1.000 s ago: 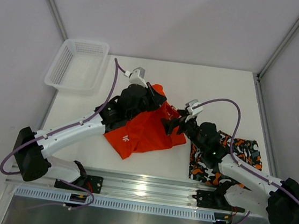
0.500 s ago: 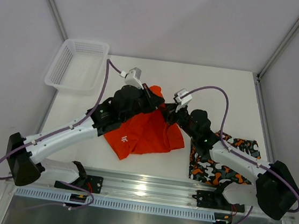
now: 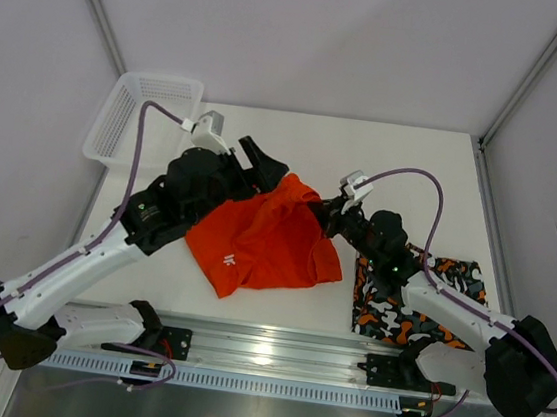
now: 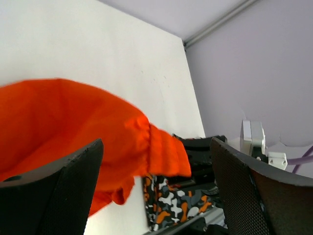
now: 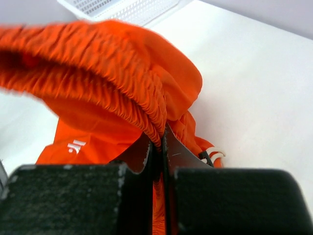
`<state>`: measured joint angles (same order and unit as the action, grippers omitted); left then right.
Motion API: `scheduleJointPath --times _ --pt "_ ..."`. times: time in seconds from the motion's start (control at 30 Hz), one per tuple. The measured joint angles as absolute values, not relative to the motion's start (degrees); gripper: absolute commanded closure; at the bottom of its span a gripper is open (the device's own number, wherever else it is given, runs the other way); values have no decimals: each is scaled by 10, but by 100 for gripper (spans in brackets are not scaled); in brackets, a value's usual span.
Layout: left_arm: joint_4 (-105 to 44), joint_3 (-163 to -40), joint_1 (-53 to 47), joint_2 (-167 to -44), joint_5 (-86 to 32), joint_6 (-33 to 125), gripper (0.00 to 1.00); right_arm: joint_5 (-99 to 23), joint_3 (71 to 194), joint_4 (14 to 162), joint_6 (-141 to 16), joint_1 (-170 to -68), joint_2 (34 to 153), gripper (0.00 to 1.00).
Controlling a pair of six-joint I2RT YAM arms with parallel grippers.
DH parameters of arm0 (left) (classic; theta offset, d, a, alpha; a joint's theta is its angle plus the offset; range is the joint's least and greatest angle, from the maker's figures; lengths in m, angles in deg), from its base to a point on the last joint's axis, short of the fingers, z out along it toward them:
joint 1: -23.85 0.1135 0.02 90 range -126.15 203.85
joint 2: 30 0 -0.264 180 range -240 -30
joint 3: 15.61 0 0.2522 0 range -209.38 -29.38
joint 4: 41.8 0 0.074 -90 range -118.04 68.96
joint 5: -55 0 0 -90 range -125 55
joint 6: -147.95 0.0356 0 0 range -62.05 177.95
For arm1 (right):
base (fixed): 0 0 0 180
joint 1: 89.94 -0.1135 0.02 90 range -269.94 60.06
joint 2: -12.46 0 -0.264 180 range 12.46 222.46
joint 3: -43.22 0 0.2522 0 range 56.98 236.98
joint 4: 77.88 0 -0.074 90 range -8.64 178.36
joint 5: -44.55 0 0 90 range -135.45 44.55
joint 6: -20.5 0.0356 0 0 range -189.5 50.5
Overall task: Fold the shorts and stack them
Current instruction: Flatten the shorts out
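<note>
The plain orange shorts [image 3: 260, 237] lie rumpled mid-table, their right upper edge lifted. My right gripper [image 3: 324, 214] is shut on their gathered waistband [image 5: 146, 105], which is pinched between the fingertips [image 5: 160, 142]; a bit of white drawstring [image 5: 215, 155] shows just right of the grip. My left gripper [image 3: 264, 162] hovers open just behind the shorts' back left edge. Its fingers [image 4: 54, 186] stand wide apart with nothing between them, and the orange cloth [image 4: 73, 117] is beyond them. The patterned shorts [image 3: 419, 300] lie flat at the front right, partly under my right arm; they also show in the left wrist view [image 4: 181, 196].
A white mesh basket [image 3: 143, 118] stands at the back left corner of the table and shows behind the cloth in the right wrist view [image 5: 122, 7]. A metal rail [image 3: 262, 353] runs along the near edge. White enclosure walls close in the sides and back.
My left gripper has opened, let go of the orange shorts and drawn back to the left. My right gripper moved in and shut on the waistband. The orange cloth is spread about as wide as before.
</note>
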<state>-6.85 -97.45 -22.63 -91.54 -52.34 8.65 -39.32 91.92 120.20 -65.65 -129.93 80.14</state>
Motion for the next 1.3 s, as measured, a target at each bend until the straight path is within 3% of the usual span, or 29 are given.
scheduleJointPath --times 0.23,0.57,0.7,1.07,1.3 --pt "-29 -950 -205 -857 -493 120 8 -374 887 1203 -654 -1296 778 100" --pt "-38 -765 -205 -784 -422 226 5 -369 885 1204 -645 -1284 778 100" --pt "-72 -713 -205 -794 -408 262 10 -369 884 1205 -634 -1269 779 100" --pt "-220 -556 -206 -814 -441 336 8 -336 860 1244 -574 -1199 793 100" --pt "-271 -540 -206 -821 -493 378 9 -306 831 1287 -529 -1148 804 100"
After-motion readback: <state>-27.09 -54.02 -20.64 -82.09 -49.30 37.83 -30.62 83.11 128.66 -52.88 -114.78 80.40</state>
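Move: The orange shorts' middle fold lies about 33 cm below the left hand, some 5 cm to its left and hardly ahead. Their white logo is about 5 cm back, 10 cm left of that hand. The waistband's loose edge hangs roughly 8 cm under it, 4 ahead and 4 right. From the right hand, which grips the waistband's other end, that fold is some 10 cm left, 2 back and 22 below; the camouflage shorts lie about 11 cm back, 22 right. The orange shorts' waistband stays pinched in the right fingers, which ease slightly back, then carry it right some 6 cm, forward and a little down, towards the bare table. The left hand, already open and empty, swings down about 23 cm and somewhat left towards the middle fold, first drawing back, then edging forward, rolling about 30 degrees so its left side rises, fingers wide. ##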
